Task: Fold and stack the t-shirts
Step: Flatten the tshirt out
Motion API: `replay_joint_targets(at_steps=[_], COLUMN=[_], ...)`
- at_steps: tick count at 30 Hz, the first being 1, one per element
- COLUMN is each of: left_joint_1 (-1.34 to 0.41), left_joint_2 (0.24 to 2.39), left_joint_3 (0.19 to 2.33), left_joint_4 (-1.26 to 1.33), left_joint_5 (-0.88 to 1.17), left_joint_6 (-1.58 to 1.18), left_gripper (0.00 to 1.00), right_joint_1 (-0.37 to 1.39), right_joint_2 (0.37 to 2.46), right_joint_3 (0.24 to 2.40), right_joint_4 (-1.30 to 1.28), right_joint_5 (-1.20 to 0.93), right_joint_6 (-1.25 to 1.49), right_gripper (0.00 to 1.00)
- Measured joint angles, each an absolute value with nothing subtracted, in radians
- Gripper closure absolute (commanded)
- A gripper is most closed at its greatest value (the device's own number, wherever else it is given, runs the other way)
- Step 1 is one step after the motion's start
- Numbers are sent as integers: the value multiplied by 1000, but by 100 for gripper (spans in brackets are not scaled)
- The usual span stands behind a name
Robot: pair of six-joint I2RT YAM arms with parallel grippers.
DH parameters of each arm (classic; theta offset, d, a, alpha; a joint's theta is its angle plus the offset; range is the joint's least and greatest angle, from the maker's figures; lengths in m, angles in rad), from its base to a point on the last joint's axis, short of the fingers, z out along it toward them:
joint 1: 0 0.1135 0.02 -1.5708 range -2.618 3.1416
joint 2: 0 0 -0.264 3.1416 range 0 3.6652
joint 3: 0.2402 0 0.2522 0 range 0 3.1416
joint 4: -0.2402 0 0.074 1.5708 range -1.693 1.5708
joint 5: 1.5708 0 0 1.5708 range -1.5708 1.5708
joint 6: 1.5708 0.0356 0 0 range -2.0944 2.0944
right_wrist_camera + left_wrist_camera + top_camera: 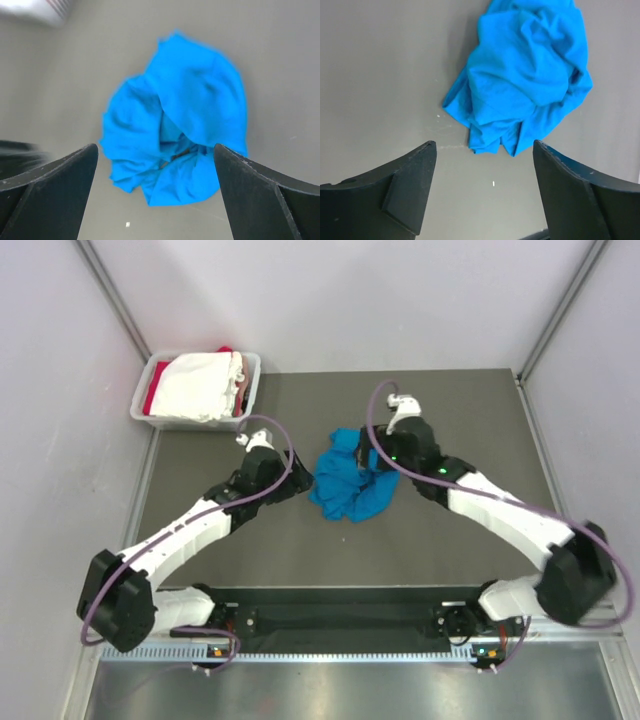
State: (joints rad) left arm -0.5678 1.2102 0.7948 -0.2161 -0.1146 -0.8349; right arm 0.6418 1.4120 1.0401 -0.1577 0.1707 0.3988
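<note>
A bright blue t-shirt [350, 480] lies crumpled in a heap in the middle of the dark table. My left gripper [301, 480] sits just to its left, open, with only bare table between its fingers [415, 185]; in the left wrist view the blue t-shirt [525, 75] lies a little ahead of the tips. My right gripper [378, 458] hovers at the heap's upper right edge, open, and in its blurred view the blue t-shirt [180, 125] spreads ahead of and between the fingers [250, 195]. A white t-shirt [203, 385] and a red one [150, 400] lie in the tub.
The pale grey plastic tub [250, 375] stands at the table's back left corner. Grey walls close in the left, back and right sides. Purple cables loop over both arms. A metal rail runs along the near edge by the arm bases [340, 620].
</note>
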Motion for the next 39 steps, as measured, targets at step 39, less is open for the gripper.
replay_joint_targets(at_steps=[39], left_joint_1=[-585], left_joint_2=[1551], left_joint_3=[982], left_joint_4=[-93], left_joint_5=[129], left_joint_6=[-760], left_gripper=[41], right_joint_1=[566], right_joint_2=[1211], right_joint_3=[803], right_joint_4=[-44], right_joint_5=[139], right_joint_6=[443], right_gripper=[0])
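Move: The blue t-shirt lies bunched on the table, its middle about 13 cm to the left hand's right, 4 cm ahead and some 12 cm below. The right gripper hangs about 17 cm to the left hand's right, 4 cm farther out and 4 cm higher; the basket of shirts stands roughly 24 cm ahead and 26 cm to the left hand's left. From the right hand the blue t-shirt's middle is about level, 4 cm left and 16 cm below. The left hand heads for the blue t-shirt's left side, going about 7 cm right while sinking 5 cm and turning some 15 degrees clockwise; it then climbs back about 3 cm and eases 2 cm forward, its fingers narrowing partway. The right hand, wide open, hops up about 8 cm and back down, drifting right to finish some 4 cm right and 2 cm back. No touch on the cloth can be seen. ##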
